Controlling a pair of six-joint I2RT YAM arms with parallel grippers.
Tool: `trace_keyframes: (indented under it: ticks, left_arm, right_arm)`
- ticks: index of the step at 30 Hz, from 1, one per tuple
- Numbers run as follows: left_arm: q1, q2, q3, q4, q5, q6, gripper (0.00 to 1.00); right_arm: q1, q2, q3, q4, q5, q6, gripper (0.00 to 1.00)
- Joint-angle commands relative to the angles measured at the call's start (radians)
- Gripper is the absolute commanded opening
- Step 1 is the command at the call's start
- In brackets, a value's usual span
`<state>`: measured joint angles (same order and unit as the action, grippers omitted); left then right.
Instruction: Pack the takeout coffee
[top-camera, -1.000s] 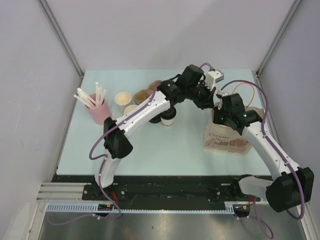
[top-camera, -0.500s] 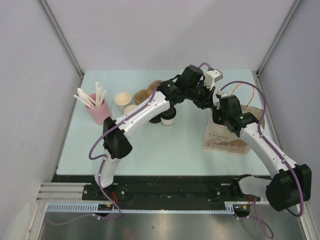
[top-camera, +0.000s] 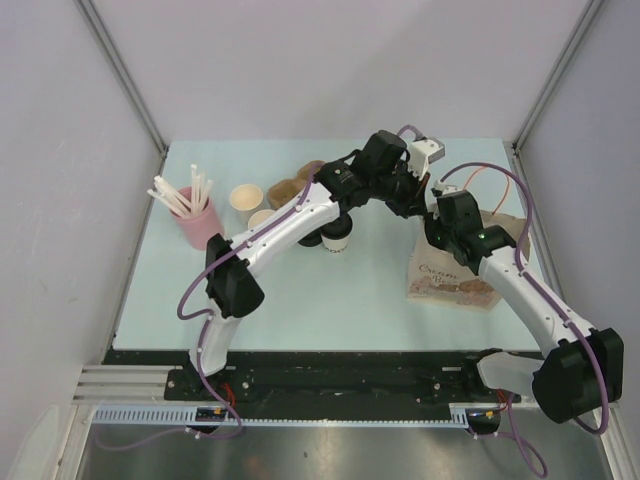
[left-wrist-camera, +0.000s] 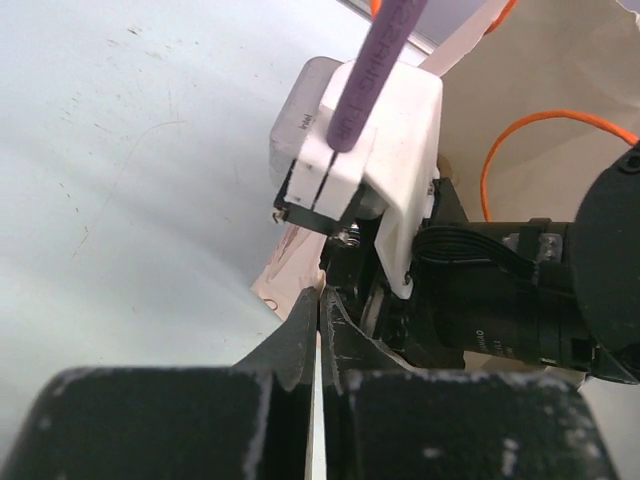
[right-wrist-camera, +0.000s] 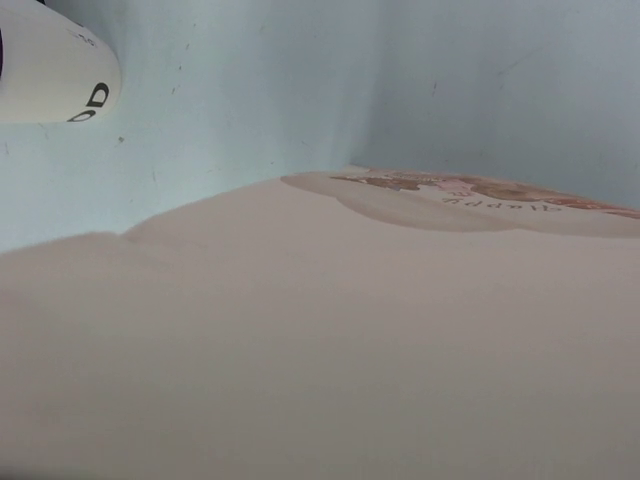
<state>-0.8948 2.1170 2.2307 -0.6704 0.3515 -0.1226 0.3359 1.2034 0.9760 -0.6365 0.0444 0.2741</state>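
Observation:
One takeout coffee, a white-sided cup with a black lid (top-camera: 337, 236), stands mid-table under my left arm; its white side (right-wrist-camera: 45, 75) also shows in the right wrist view. My left gripper (top-camera: 412, 200) is shut on the thin rim of the paper bag (top-camera: 455, 278), and the sheet runs between its jaws (left-wrist-camera: 322, 295). My right gripper (top-camera: 440, 232) is at the bag's mouth, right beside the left one. Bag paper (right-wrist-camera: 320, 340) fills the right wrist view and hides the fingers.
A pink cup of white straws (top-camera: 196, 216) stands at the left. Two open cups without lids (top-camera: 245, 198) and a brown carrier (top-camera: 291, 188) sit behind the left arm. An orange cord handle loops from the bag. Grey walls close in the table.
My right wrist has shifted a little left and back, closer to the left gripper at the bag's top. The left arm and the cup have stayed put.

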Motion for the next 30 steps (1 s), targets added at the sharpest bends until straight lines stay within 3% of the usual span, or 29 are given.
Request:
trace_keyframes:
  ticks: [1,7,12,30]
  left_arm:
    - [-0.001,-0.043,-0.016,-0.032,-0.042,0.015,0.0]
    - [-0.001,-0.037,-0.026,-0.029,-0.042,0.018,0.0]
    - [-0.003,-0.038,-0.042,-0.029,-0.031,0.021,0.0]
    - [-0.003,-0.052,-0.034,-0.024,-0.026,0.035,0.01]
  right_arm:
    - [-0.009,-0.033,-0.025,-0.084,0.006,0.017,0.29]
    - [-0.02,-0.094,0.027,-0.103,-0.014,0.005,0.48]
    - [-0.026,-0.114,0.07,-0.117,-0.032,-0.004,0.57]
    - [-0.075,-0.226,0.181,-0.107,-0.046,-0.013,0.64]
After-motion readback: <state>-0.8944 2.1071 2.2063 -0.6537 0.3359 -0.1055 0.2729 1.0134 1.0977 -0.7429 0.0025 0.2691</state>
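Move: The right hand is down inside the paper bag at its left end, fingers nearly shut. The black-lidded cup it is working at has its middle about 3 cm ahead, 3 cm to the right and 3 cm below. The cup carrier lies about 12 cm to the right, 1 cm ahead and 8 cm down, and the pinched bag rim is roughly 4 cm ahead, 7 cm left and 10 cm up. From the left hand the cup is some 10 cm right, 1 cm back and 13 cm down. The right hand spreads its nearly shut fingers to well over half open while easing back about 1.5 cm towards the near wall, and so comes free of the black-lidded cup in the bag's left corner. It then climbs, faster towards the end, about 8.5 cm in all up towards the bag's mouth, drifting slightly right and tipping its fingertips up some 10 degrees, while the left hand stays put and keeps the rim pinched. ##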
